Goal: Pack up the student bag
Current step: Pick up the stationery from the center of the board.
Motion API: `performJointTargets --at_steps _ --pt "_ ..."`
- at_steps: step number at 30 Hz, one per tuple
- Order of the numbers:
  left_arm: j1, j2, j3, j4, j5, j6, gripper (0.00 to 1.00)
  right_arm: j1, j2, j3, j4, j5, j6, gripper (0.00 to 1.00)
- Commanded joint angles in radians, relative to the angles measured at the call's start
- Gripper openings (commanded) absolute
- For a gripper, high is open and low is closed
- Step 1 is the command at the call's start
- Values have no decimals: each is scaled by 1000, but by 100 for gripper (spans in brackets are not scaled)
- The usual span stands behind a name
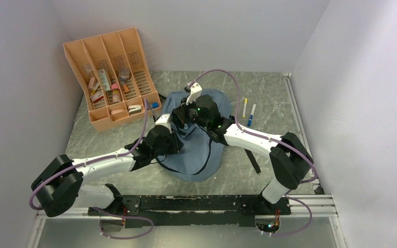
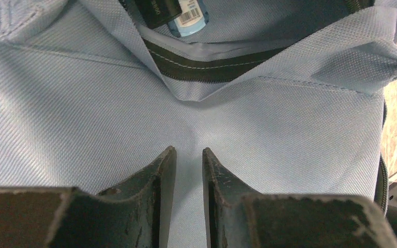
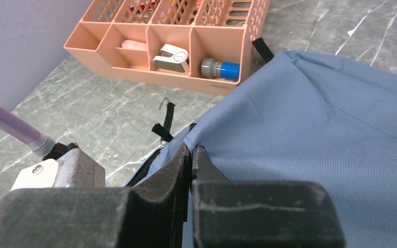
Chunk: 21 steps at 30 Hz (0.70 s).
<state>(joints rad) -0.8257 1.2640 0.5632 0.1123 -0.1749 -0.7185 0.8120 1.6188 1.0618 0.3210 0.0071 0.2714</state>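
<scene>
The student bag (image 1: pixel 213 138), grey-blue fabric with dark zippers and black straps, lies flat in the middle of the table. My right gripper (image 3: pixel 192 148) is shut on the fabric edge of the bag's (image 3: pixel 310 129) opening and holds it up. My left gripper (image 2: pixel 188 151) rests its tips on the bag's front panel (image 2: pixel 82 119), jaws a narrow gap apart, with smooth fabric showing between them. Just beyond, under the lifted flap and dark zipper (image 2: pixel 212 71), a black item and a light blue item with a barcode (image 2: pixel 188 19) sit inside the bag. From above, both grippers meet over the bag's upper left.
An orange organiser (image 1: pixel 94 57) with several small items leans against the back left wall; its front bins (image 3: pixel 134 39) hold a white stapler-like thing (image 3: pixel 171 57) and a blue-capped tube (image 3: pixel 221 68). Two markers (image 1: pixel 248 111) lie right of the bag. Walls close in on three sides.
</scene>
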Motion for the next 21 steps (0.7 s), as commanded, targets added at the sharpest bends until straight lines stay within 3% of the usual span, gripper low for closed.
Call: performJointTargets --at_steps 1,11,16,21 --pt "4 -16 25 8 13 7 30 24 -37 -11 102 -21 -11 0" --pt "5 -147 156 -186 -151 76 35 23 -121 -60 -37 194 -41 0" --pt "19 -199 224 -199 -240 303 56 14 -159 -84 -56 167 -21 0" --pt "65 -195 271 -147 -165 597 59 -10 -165 -89 -63 113 2 0"
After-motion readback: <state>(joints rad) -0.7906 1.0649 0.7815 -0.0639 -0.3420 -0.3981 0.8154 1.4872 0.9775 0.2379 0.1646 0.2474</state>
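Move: The black marker and small blue-labelled stationery lie in the bag pocket about 9 cm ahead of the left hand, 3 cm to its right and slightly below. The flap edge pinched by the right hand is some 11 cm ahead of the left hand, 2 cm right and 11 cm above; the organizer's blue-capped bottle is 16 cm ahead and 9 cm left. From the right hand, the stationery is about 13 cm below, 2 cm back. Left rises about 13 cm from the bag, opening and tipping up, while right draws the pinched flap rightward. ##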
